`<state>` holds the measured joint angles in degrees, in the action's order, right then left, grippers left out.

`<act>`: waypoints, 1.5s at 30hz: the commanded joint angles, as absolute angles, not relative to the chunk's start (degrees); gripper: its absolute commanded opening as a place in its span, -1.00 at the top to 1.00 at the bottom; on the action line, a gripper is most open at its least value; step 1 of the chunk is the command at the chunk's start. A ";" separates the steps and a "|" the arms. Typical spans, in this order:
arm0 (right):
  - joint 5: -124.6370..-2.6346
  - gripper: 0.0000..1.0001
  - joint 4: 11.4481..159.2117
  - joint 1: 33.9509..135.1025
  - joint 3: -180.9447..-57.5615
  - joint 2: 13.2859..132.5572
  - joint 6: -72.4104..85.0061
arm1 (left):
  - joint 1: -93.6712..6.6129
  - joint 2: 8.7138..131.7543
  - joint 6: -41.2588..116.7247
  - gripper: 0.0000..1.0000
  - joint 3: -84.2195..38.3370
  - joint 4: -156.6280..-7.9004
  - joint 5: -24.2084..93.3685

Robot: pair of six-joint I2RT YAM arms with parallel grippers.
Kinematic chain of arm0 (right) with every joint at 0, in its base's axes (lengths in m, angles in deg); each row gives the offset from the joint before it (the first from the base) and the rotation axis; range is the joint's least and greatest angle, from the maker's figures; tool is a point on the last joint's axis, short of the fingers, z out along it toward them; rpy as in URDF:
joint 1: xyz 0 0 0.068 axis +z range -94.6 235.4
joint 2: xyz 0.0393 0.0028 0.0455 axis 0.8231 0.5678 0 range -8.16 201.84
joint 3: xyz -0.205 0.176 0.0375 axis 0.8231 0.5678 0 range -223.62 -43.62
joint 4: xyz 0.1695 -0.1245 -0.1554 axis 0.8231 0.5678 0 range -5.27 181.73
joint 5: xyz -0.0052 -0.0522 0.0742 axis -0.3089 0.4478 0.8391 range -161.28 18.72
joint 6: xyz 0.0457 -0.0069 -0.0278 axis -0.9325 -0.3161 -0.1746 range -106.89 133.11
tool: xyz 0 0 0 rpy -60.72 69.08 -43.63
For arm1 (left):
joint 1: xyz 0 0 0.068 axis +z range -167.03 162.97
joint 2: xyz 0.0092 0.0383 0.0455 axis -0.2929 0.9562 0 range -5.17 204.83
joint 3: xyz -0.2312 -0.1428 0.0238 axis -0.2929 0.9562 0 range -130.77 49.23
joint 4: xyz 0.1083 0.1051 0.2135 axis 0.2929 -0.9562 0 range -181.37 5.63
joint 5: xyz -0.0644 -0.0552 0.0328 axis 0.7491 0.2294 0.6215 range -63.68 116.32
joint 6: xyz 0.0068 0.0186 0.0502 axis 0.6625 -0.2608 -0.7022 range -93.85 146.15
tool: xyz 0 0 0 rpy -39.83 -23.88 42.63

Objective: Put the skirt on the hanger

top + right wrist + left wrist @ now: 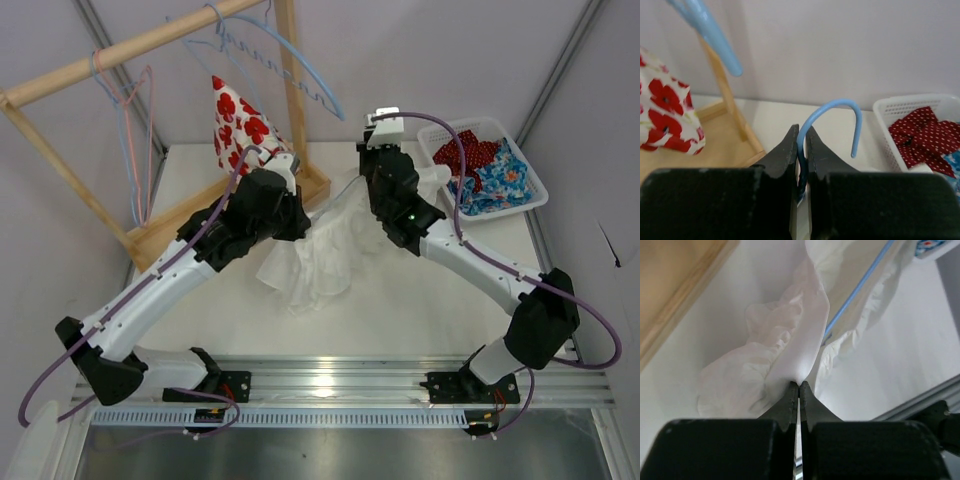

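The white skirt (320, 255) hangs crumpled above the table between the two arms. My left gripper (303, 217) is shut on a fold of the skirt (790, 350), its tips (799, 385) pinching the fabric. A thin blue hanger (860, 287) runs through the raised cloth. My right gripper (378, 152) is shut on the stem of the hanger's hook (840, 105), which curves up and to the right above the fingers (801, 131). In the top view the skirt and the right gripper hide most of the hanger.
A wooden rack (150, 40) stands at the back left with blue (290, 60) and pink (125, 100) hangers and a white garment with red poppies (240, 125). A white basket (530, 190) of clothes sits at the back right.
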<state>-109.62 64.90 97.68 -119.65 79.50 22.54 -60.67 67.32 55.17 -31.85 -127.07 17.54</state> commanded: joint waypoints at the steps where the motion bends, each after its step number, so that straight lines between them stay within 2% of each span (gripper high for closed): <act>1: -96.52 1.00 83.89 97.85 -125.35 75.52 12.59 | -59.75 69.62 51.91 1.00 -34.61 -124.01 11.65; 7: -83.26 1.00 89.21 96.27 -119.05 66.03 10.73 | -56.15 71.38 49.27 1.00 -36.46 -123.83 9.54; 10: -81.21 1.00 90.62 96.09 -116.66 62.51 10.57 | -55.61 71.29 48.22 1.00 -38.48 -124.79 8.74; 16: -96.58 1.00 95.63 96.97 -116.22 62.50 -3.48 | -58.94 73.05 49.53 1.00 -43.58 -125.15 12.00; 21: -105.01 1.00 91.69 101.80 -115.95 63.82 0.17 | -63.60 73.58 51.46 1.00 -45.16 -125.06 12.08; 31: -112.67 1.00 92.20 101.20 -115.69 63.74 5.55 | -66.60 68.93 53.75 0.99 -44.55 -129.98 9.88; 36: -110.30 1.00 90.80 99.70 -115.16 62.76 1.43 | -69.14 70.49 52.17 0.89 -44.11 -129.72 15.84; 38: -108.55 1.00 89.58 99.96 -115.60 62.94 1.34 | -69.85 73.04 51.21 0.65 -44.55 -130.59 17.00; 39: -107.67 1.00 89.31 99.79 -115.69 63.03 1.60 | -70.11 73.22 50.85 0.47 -45.07 -131.03 16.92; 40: -106.88 1.00 89.39 99.70 -115.86 62.86 1.95 | -70.38 72.36 50.33 0.02 -45.08 -131.39 16.39; 41: -106.00 1.00 89.22 99.44 -115.87 62.60 2.47 | -70.38 71.48 49.45 -0.20 -45.25 -131.39 16.04; 42: -104.34 1.00 89.13 99.26 -115.69 62.24 3.17 | -70.38 70.42 48.75 -0.59 -45.25 -131.56 15.25; 43: -103.02 1.00 89.04 98.82 -115.52 61.46 3.44 | -70.38 69.46 47.78 -0.83 -45.52 -132.44 13.77; 44: -101.44 1.00 88.61 97.86 -115.17 61.02 3.62 | -70.29 68.05 45.34 -0.96 -46.13 -133.31 13.05; 45: -97.16 1.00 88.60 97.07 -115.25 60.58 3.53 | -70.29 67.61 43.83 -0.99 -48.57 -134.37 12.53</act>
<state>-104.34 93.01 99.02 -114.66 64.15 2.92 -70.22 71.84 48.92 -43.15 -132.86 14.44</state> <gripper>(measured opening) 0.093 0.972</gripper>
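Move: The white skirt's waist edge is already pinched in the left fingers, with the blue hanger's left end about 4 cm ahead and 3 cm right, slightly lower. From that hand, the flowered skirt hangs some 20 cm ahead and 10 cm left, a little higher; the wooden tray is 16 cm ahead, 18 left and 27 down. The right hand holds the hanger's neck; the pinched waist edge lies roughly 12 cm back, 12 cm left and 6 cm below it. The hanger, still gripped at the neck by the right hand, comes back about 8 cm into the white skirt's waist, sinking some 4 cm and tipping nose-down 15 degrees. The left hand first carries the pinched waist edge 5 cm forward and slightly left around the hanger's left end, then lifts and draws back and right; only at the end do its fingers open wide and let go. ##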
